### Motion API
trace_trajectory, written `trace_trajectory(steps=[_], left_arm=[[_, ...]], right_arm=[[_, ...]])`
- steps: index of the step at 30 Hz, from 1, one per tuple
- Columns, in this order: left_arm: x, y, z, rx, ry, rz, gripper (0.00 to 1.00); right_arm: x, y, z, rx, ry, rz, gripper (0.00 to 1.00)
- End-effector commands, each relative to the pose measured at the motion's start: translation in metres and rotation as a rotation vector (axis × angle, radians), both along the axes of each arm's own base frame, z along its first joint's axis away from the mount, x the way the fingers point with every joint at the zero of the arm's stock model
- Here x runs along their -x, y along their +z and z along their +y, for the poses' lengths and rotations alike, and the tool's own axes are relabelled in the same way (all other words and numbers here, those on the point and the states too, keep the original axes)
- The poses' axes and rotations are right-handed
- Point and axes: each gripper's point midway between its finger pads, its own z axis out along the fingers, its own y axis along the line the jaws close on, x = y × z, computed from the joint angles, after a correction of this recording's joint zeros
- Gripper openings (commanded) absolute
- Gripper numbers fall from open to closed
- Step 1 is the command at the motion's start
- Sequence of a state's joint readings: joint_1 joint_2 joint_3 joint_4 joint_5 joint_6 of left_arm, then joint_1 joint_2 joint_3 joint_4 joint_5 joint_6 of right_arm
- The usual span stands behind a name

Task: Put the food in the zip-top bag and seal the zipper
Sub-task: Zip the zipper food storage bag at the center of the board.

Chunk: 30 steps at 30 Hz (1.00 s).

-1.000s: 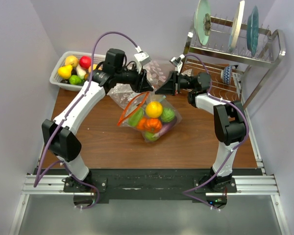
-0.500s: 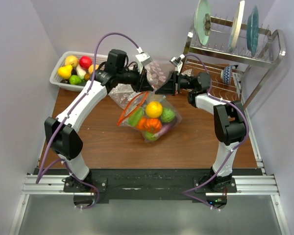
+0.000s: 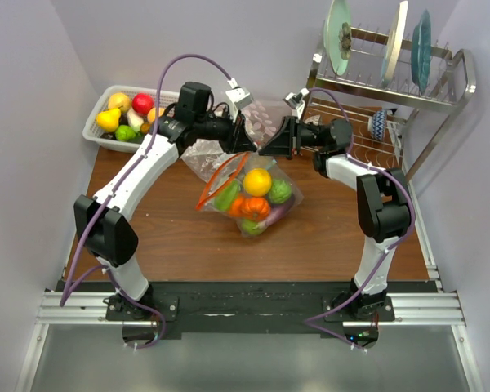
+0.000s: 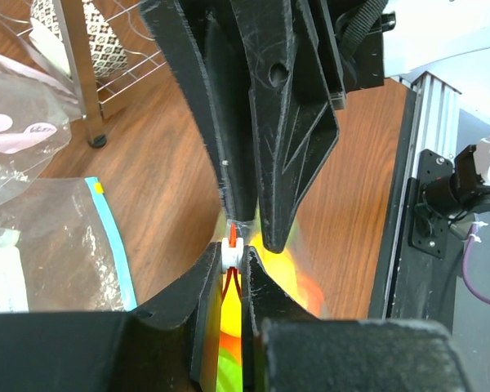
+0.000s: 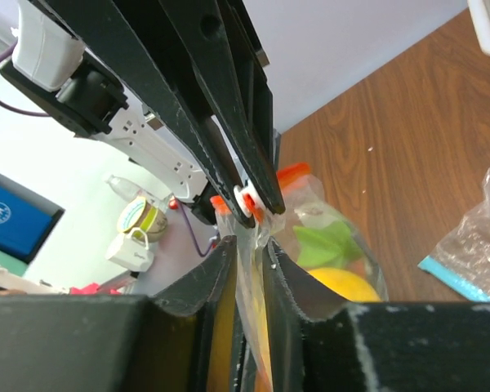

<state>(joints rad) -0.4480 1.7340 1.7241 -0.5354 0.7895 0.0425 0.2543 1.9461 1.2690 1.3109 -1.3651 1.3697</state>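
The zip-top bag (image 3: 271, 214) lies mid-table, holding food: a yellow fruit (image 3: 256, 181), a green one (image 3: 279, 192) and an orange one (image 3: 253, 207). Its orange-red zipper (image 3: 215, 184) gapes in a loop toward the left. My left gripper (image 3: 249, 147) is at the bag's top corner, and in the left wrist view this gripper (image 4: 233, 253) is shut on the zipper's white slider (image 4: 233, 255). My right gripper (image 3: 268, 149) faces it tip to tip. In the right wrist view that gripper (image 5: 249, 249) stands slightly open, with the bag's clear film hanging loose between its fingers.
A white basket (image 3: 94, 135) of more toy fruit sits at the back left. A second clear bag with a blue-green strip (image 4: 110, 237) lies behind the task bag. A metal dish rack (image 3: 392, 90) with plates and a patterned cup (image 3: 378, 122) fills the back right.
The left gripper's jaws have closed onto the zipper slider. The right gripper's jaws have eased apart off the film. Both arms have hardly moved.
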Motion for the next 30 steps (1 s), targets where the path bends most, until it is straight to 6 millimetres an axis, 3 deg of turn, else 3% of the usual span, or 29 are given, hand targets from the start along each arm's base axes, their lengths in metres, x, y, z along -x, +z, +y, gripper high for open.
trace_trajectory(steps=[1,6,10,15,16,18,22,25,26,30], left_arm=[[0.012,0.042,-0.004,0.085,-0.044,-0.073,0.0],[0.013,0.05,-0.002,0.087,-0.041,-0.091,0.0],[0.014,0.048,-0.001,0.076,-0.035,-0.087,0.0],[0.014,0.045,0.0,0.07,-0.035,-0.084,0.0],[0.014,0.044,0.0,0.068,-0.032,-0.084,0.0],[0.014,0.045,0.001,0.065,-0.033,-0.087,0.0],[0.014,0.047,0.002,0.06,-0.025,-0.097,0.0],[0.014,0.046,0.002,0.059,-0.024,-0.097,0.0],[0.014,0.046,0.002,0.059,-0.024,-0.095,0.0],[0.014,0.044,0.003,0.056,-0.021,-0.095,0.0]], right_arm=[[0.02,0.047,-0.004,-0.104,0.002,-0.382,0.29],[0.019,0.057,-0.007,-0.107,-0.002,-0.416,0.34],[0.015,0.071,-0.021,-0.117,-0.051,-0.456,0.4],[0.006,0.072,-0.037,-0.095,-0.079,-0.464,0.45],[0.003,0.072,-0.041,-0.09,-0.089,-0.464,0.55],[0.001,0.072,-0.046,-0.086,-0.103,-0.459,0.56],[0.001,0.077,-0.051,-0.095,-0.125,-0.466,0.72],[-0.006,0.078,-0.054,-0.105,-0.163,-0.439,0.74],[-0.01,0.08,-0.056,-0.112,-0.185,-0.428,0.97],[-0.027,0.076,-0.06,-0.068,-0.303,-0.366,0.99]])
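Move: The zipper slider, pinched in the left fingertips, lies about 4 cm to the left of the right hand and level with it; bag film beside it still runs between the right fingers. The slider is right at the left hand's own finger point. From the right hand, the yellow fruit in the hanging bag is some 12 cm below, about 3 cm back and 1 cm left; the green cabbage is roughly 15 cm below, 4 cm back and 5 cm to the right. The right fingers let go of the bag film beside the slider and spread from slightly parted to fully open, the hand backing off to its right and up, about 5 cm each, with some 3 cm forward. It first lifts, then slides out right and forward, then lifts again, turning about 10 degrees clockwise with its fingers tipping up a little. The left hand keeps the slider pinched, practically still. ##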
